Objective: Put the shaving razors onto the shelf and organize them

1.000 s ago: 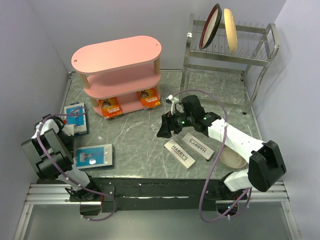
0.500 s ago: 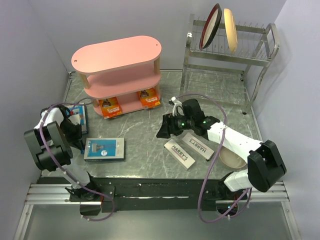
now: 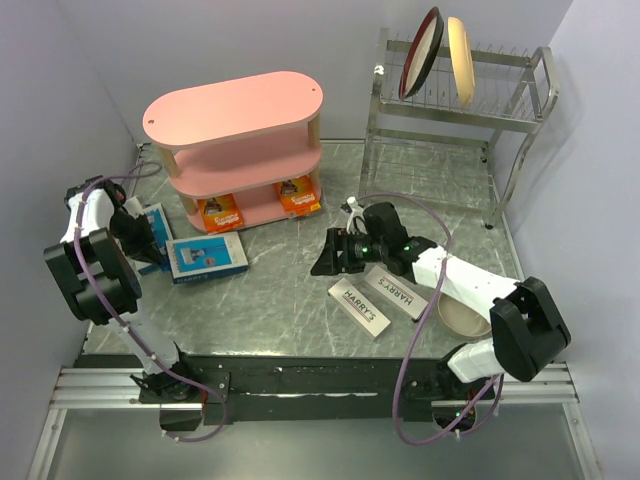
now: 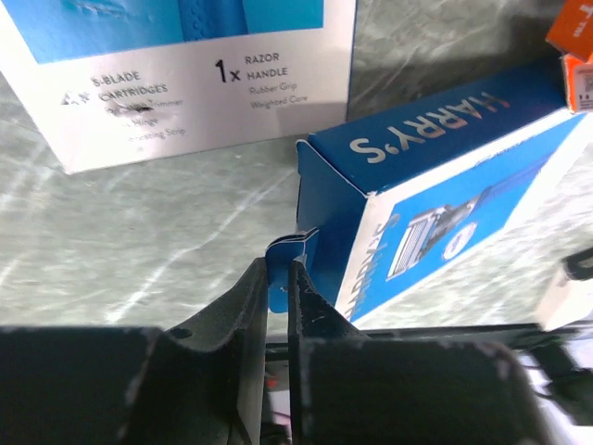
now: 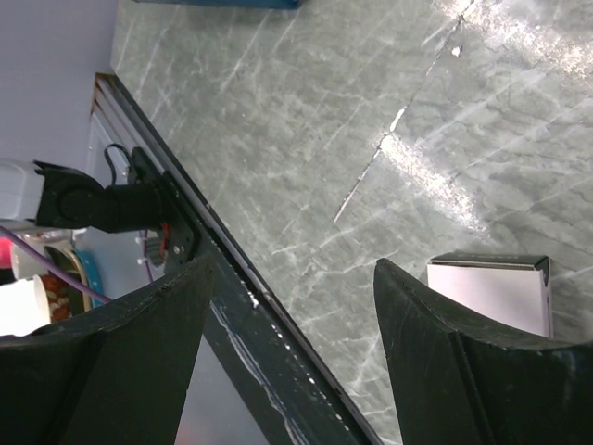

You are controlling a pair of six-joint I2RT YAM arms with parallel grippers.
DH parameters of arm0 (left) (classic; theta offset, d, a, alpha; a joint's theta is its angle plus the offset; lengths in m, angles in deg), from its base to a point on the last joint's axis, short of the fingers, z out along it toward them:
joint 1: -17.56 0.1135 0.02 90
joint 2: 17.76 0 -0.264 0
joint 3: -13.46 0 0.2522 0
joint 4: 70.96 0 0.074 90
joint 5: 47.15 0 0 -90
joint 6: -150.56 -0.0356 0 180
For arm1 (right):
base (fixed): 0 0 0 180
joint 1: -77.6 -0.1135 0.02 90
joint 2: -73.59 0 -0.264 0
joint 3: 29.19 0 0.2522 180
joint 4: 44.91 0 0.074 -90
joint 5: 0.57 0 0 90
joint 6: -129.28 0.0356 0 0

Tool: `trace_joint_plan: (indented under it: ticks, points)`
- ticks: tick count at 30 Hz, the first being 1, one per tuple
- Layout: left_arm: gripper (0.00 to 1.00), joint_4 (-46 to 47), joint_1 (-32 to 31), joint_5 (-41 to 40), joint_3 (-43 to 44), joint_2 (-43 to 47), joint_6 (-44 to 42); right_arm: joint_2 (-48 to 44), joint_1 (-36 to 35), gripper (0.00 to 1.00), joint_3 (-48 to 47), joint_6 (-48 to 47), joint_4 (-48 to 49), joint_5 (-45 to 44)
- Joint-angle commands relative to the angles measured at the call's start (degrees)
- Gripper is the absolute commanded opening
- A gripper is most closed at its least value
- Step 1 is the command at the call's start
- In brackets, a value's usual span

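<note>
My left gripper (image 3: 160, 258) (image 4: 279, 266) is shut on the blue end flap of a blue-and-white razor pack (image 3: 208, 258) (image 4: 445, 176), which sits just in front of the pink shelf (image 3: 235, 135). A second blue-and-white pack (image 3: 157, 226) (image 4: 185, 83) lies beside it to the left. Two orange packs (image 3: 220, 213) (image 3: 298, 195) stand on the shelf's bottom tier. Two white HARRY'S boxes (image 3: 358, 305) (image 3: 397, 290) lie on the table centre-right. My right gripper (image 3: 325, 262) (image 5: 292, 278) hangs open and empty just left of them; one box end (image 5: 491, 287) shows by its finger.
A steel wire dish rack (image 3: 460, 110) holding two plates stands at the back right. A tan bowl (image 3: 465, 318) sits under the right arm near the front edge. The left wall runs close behind the left arm.
My left gripper has moved the blue-and-white pack from the front left of the table back and right, up to the shelf's front. The right gripper has hardly moved.
</note>
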Motion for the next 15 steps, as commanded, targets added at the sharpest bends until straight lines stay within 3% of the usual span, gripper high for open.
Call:
trace_joint_plan:
  ticks: [1,4,6,8,12,14,15]
  points:
    - [0.01,0.63,-0.12,4.93,-1.55,4.22,9.83,-0.07,-0.28,0.77,-3.72,3.40,1.96,0.40]
    - [0.01,0.89,0.06,17.19,-9.53,8.08,12.82,-0.25,-0.37,0.77,-3.54,7.61,1.70,0.14]
    - [0.01,4.73,0.32,20.84,-20.77,15.19,14.75,0.19,-0.80,0.77,-3.98,11.03,1.70,0.31]
    - [0.01,8.61,1.80,25.67,-30.94,24.47,22.99,1.68,-2.47,0.77,-4.77,14.11,1.09,-1.34]
    - [0.01,13.63,-4.15,31.39,-38.46,27.96,34.68,5.98,-6.08,0.78,-5.74,23.15,1.78,-3.64]
    - [0.02,14.26,-6.78,29.66,-40.14,29.71,37.16,9.32,-7.31,0.79,-7.32,24.93,2.40,-3.38]
    - [0.13,14.52,-7.49,30.17,-41.01,30.33,39.00,10.55,-7.49,0.79,-8.02,26.85,1.88,-3.90]
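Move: The left fingers already pinch the end tab of the blue razor box, whose middle lies about 11 cm to their right and 1 ahead. The open right gripper, where it is being taken, is some 38 cm to the right, about level fore and aft; the second blue box lies 6 cm ahead and 2 left. From the right hand the held box is about 27 cm left, 2 ahead; a white box is 10 cm right, 11 back. Still pinching, the left swings the box 15 cm right, 10 back; the right, open, reaches 4 cm left towards it. ##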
